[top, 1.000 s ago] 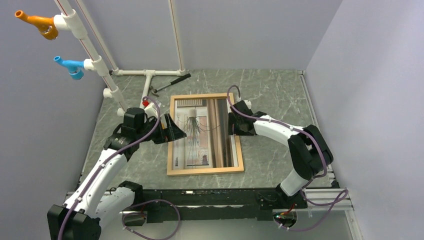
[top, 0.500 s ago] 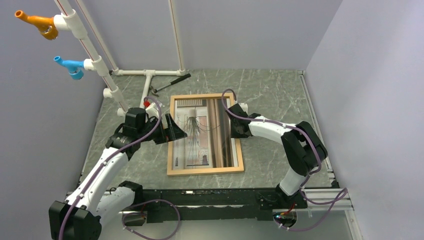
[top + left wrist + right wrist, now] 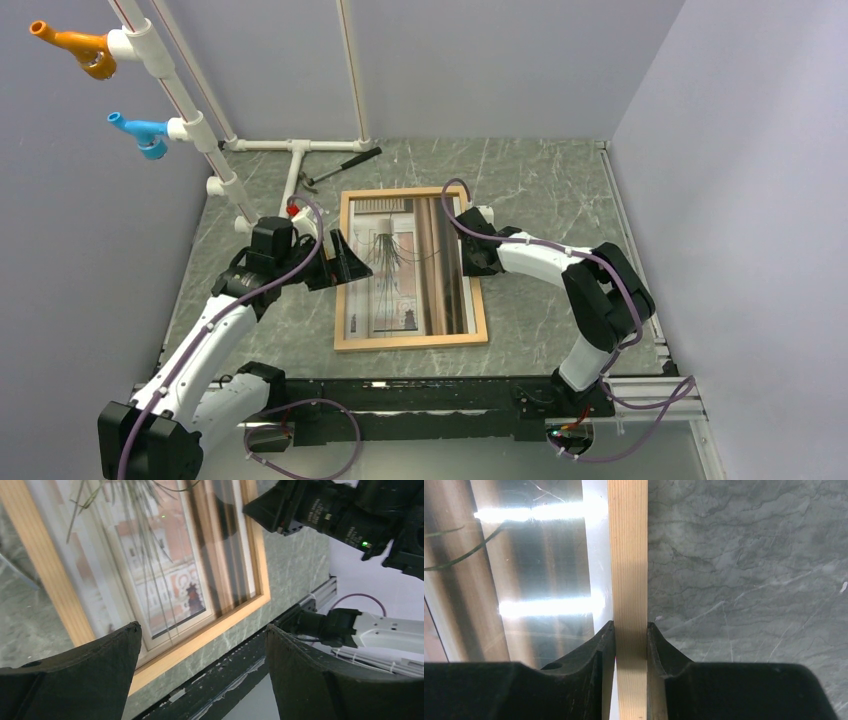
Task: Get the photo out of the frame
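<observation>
The light wood frame (image 3: 410, 342) lies flat on the grey marbled table (image 3: 540, 180) with the photo (image 3: 410, 265) inside it, beige and brown with a dark wispy plant. My right gripper (image 3: 466, 255) is shut on the frame's right rail; in the right wrist view both fingers (image 3: 606, 640) press the wooden strip (image 3: 628, 555) from either side, beside the glossy photo (image 3: 539, 555). My left gripper (image 3: 345, 262) hangs open over the frame's left rail. In the left wrist view its jaws stand wide apart (image 3: 202, 630) above the frame (image 3: 50, 580) and photo (image 3: 165, 575), holding nothing.
A white pipe structure (image 3: 190, 110) rises at the back left, carrying an orange nozzle (image 3: 75, 47) and a blue one (image 3: 140, 132). A dark hammer-like tool (image 3: 345, 165) lies behind the frame. Walls close the table on three sides.
My right gripper moved down onto the frame's right rail and closed on it. The left arm has barely shifted.
</observation>
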Tool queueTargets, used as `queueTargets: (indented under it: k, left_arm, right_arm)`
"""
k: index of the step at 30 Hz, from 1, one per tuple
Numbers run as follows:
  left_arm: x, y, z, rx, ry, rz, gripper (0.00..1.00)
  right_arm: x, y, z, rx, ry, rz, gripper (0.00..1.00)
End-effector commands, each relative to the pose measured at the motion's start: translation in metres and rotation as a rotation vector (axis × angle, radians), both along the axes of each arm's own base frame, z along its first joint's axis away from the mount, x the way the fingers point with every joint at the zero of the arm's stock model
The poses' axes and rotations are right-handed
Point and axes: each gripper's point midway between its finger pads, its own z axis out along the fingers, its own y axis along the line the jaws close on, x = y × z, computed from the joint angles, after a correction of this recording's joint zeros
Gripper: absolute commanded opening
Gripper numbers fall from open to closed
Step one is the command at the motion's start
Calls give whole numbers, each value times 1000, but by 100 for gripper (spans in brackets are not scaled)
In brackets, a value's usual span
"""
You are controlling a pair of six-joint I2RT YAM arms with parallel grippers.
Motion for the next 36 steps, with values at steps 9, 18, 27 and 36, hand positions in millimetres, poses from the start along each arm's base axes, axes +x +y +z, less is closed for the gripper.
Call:
queueTargets:
  k: [9, 18, 27, 36]
  left_arm:
    - [24, 60, -29, 325, 60, 264, 92]
    - [35, 70, -86, 438, 181, 292, 84]
    - [45, 61, -119, 465, 215, 257, 77]
    - [51, 54, -124, 476, 226, 236, 59]
  right_arm:
    - [13, 19, 47, 119, -98, 12, 0]
    - [10, 27, 59, 183, -106, 30, 0]
    - [8, 29, 59, 194, -103, 44, 0]
    - [7, 33, 56, 215, -93, 51, 0]
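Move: The left hand, open, goes for the picture frame's left bar, its middle about 5 cm ahead, 6 cm to the left and 16 cm below. The screwdriver lies some 9 cm ahead and 8 cm left of the hand, just outside that bar; the photo's middle is about 6 cm ahead and 7 cm right, both 16-17 cm down. The right hand already grips the frame's right bar; the left bar is about 24 cm to its left, level ahead and in height. Still pinching the right bar, the right hand raises it about 3 cm, easing some 1 cm left. The left hand swings left and down towards the left bar, then drops almost straight, some 14 cm in all, its fingers tipping steeper by about 35 degrees and partly closing until they straddle the bar, not yet squeezing it. ##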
